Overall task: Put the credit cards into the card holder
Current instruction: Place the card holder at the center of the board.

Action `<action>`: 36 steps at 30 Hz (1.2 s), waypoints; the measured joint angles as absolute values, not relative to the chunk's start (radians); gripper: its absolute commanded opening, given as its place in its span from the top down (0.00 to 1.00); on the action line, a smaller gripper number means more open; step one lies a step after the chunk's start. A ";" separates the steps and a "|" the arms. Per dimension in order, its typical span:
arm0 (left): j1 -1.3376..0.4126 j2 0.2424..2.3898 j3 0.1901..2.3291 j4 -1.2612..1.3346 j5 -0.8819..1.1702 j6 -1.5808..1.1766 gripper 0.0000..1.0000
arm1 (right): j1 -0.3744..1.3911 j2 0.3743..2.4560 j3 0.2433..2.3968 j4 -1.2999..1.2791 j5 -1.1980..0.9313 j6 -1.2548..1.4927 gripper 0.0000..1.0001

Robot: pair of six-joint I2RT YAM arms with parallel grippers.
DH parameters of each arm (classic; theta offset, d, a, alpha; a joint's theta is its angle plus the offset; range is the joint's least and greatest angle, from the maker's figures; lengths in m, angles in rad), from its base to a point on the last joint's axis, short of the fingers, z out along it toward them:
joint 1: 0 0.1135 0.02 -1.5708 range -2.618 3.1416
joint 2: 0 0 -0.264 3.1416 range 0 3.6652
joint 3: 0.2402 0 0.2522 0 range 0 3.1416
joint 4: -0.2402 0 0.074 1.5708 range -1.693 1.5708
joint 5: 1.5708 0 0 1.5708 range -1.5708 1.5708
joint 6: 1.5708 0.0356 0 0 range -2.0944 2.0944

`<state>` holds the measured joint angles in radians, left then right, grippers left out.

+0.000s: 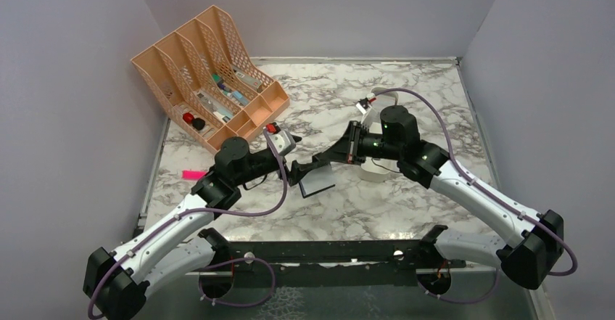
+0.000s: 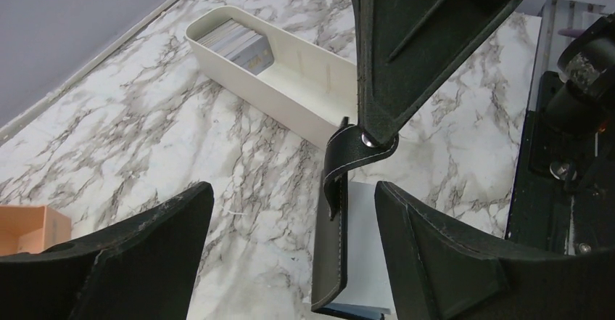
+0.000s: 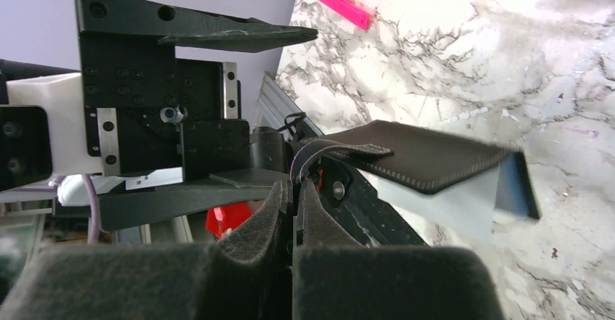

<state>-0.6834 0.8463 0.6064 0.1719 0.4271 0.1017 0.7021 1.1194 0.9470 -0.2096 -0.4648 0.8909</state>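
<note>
The card holder (image 2: 330,247) is black stitched leather, hanging well above the marble at table centre (image 1: 317,180). My right gripper (image 3: 294,186) is shut on its snap flap (image 2: 359,149) and holds it up. A pale credit card (image 2: 371,240) sticks out of the holder's pocket, with a blue edge beneath it (image 3: 518,186). My left gripper (image 2: 294,189) is open wide, its fingers either side of the holder without touching it. More credit cards (image 2: 236,44) stand stacked in a white tray (image 2: 304,99) farther back.
An orange mesh desk organizer (image 1: 210,73) with small items stands at the back left. A pink strip (image 1: 193,175) lies by the left table edge. The white tray (image 1: 376,173) sits partly under my right arm. Grey walls enclose three sides.
</note>
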 measured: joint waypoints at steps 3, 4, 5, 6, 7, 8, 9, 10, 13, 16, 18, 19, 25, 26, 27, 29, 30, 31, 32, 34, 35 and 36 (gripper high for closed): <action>-0.685 0.851 0.605 0.161 0.427 0.119 0.25 | 0.708 1.126 0.947 -0.188 -0.463 0.910 0.99; -0.686 0.853 0.605 0.158 0.427 0.123 0.29 | 0.708 1.126 0.948 -0.182 -0.461 0.916 0.99; -0.689 0.855 0.605 0.153 0.427 0.128 0.34 | 0.708 1.126 0.951 -0.179 -0.460 0.918 0.99; -0.691 0.857 0.605 0.148 0.427 0.132 0.40 | 0.708 1.126 0.957 -0.179 -0.458 0.920 0.99; -0.693 0.860 0.605 0.146 0.427 0.137 0.44 | 0.708 1.126 0.965 -0.177 -0.456 0.924 0.99; -0.695 0.863 0.605 0.144 0.426 0.141 0.47 | 0.708 1.125 0.971 -0.173 -0.456 0.925 0.99; -0.696 0.868 0.605 0.140 0.425 0.144 0.50 | 0.708 1.124 0.976 -0.170 -0.456 0.926 0.99; -0.697 0.872 0.606 0.137 0.425 0.149 0.54 | 0.708 1.124 0.979 -0.162 -0.455 0.927 0.99; -0.702 0.888 0.609 0.128 0.422 0.160 0.73 | 0.708 1.122 0.981 -0.148 -0.455 0.932 0.99; -0.706 0.900 0.620 0.125 0.419 0.167 0.94 | 0.708 1.122 0.981 -0.147 -0.455 0.935 0.99; -0.707 0.902 0.631 0.124 0.417 0.171 1.00 | 0.708 1.122 0.981 -0.144 -0.455 0.935 0.98; -0.708 0.901 0.635 0.125 0.416 0.174 1.00 | 0.708 1.121 0.981 -0.142 -0.455 0.935 0.96; -0.709 0.892 0.641 0.123 0.384 0.132 1.00 | 0.708 1.092 0.980 -0.144 -0.450 0.895 0.52; -0.709 0.890 0.641 0.123 0.370 0.111 1.00 | 0.708 1.076 0.974 -0.143 -0.443 0.884 0.44; -0.710 0.886 0.641 0.122 0.345 0.077 1.00 | 0.708 1.053 0.963 -0.142 -0.432 0.875 0.34; -0.711 0.875 0.640 0.121 0.276 -0.022 1.00 | 0.708 0.982 0.918 -0.143 -0.398 0.852 0.22; -0.711 0.868 0.637 0.121 0.249 -0.074 1.00 | 0.708 0.945 0.894 -0.144 -0.382 0.847 0.18; -0.711 0.861 0.631 0.123 0.220 -0.119 1.00 | 0.708 0.912 0.872 -0.146 -0.365 0.841 0.16; -0.711 0.851 0.616 0.131 0.193 -0.184 1.00 | 0.708 0.885 0.852 -0.147 -0.352 0.836 0.15; -0.711 0.838 0.576 0.145 0.159 -0.289 1.00 | 0.708 0.850 0.813 -0.146 -0.338 0.836 0.12; -0.711 0.836 0.561 0.147 0.153 -0.324 1.00 | 0.708 0.842 0.789 -0.141 -0.337 0.838 0.11; -0.711 0.836 0.534 0.157 0.147 -0.386 1.00 | 0.708 0.839 0.765 -0.136 -0.337 0.839 0.11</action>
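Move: The card holder hangs open from the right gripper's shut fingers, its middle about 2 cm back and 5 cm below the right hand, and 1 cm left of it. It sits between the left gripper's spread fingers, roughly 3 cm right, 2 cm back and 2 cm below the left hand. Counted from the left hand and some 18 cm lower, the cream bin stands about 20 cm right and 15 cm ahead; the orange organizer lies some 25 cm left and 27 cm ahead. Lower the left gripper about 2 cm around the hanging card holder and shut its fingers so they pinch the cover, while the right gripper still holds on and rises some 3 cm. Then open the right fingers wide, let go and back off to the right and slightly back; roll the left wrist about 30 degrees with its grip kept, easing forward and left, then down. ##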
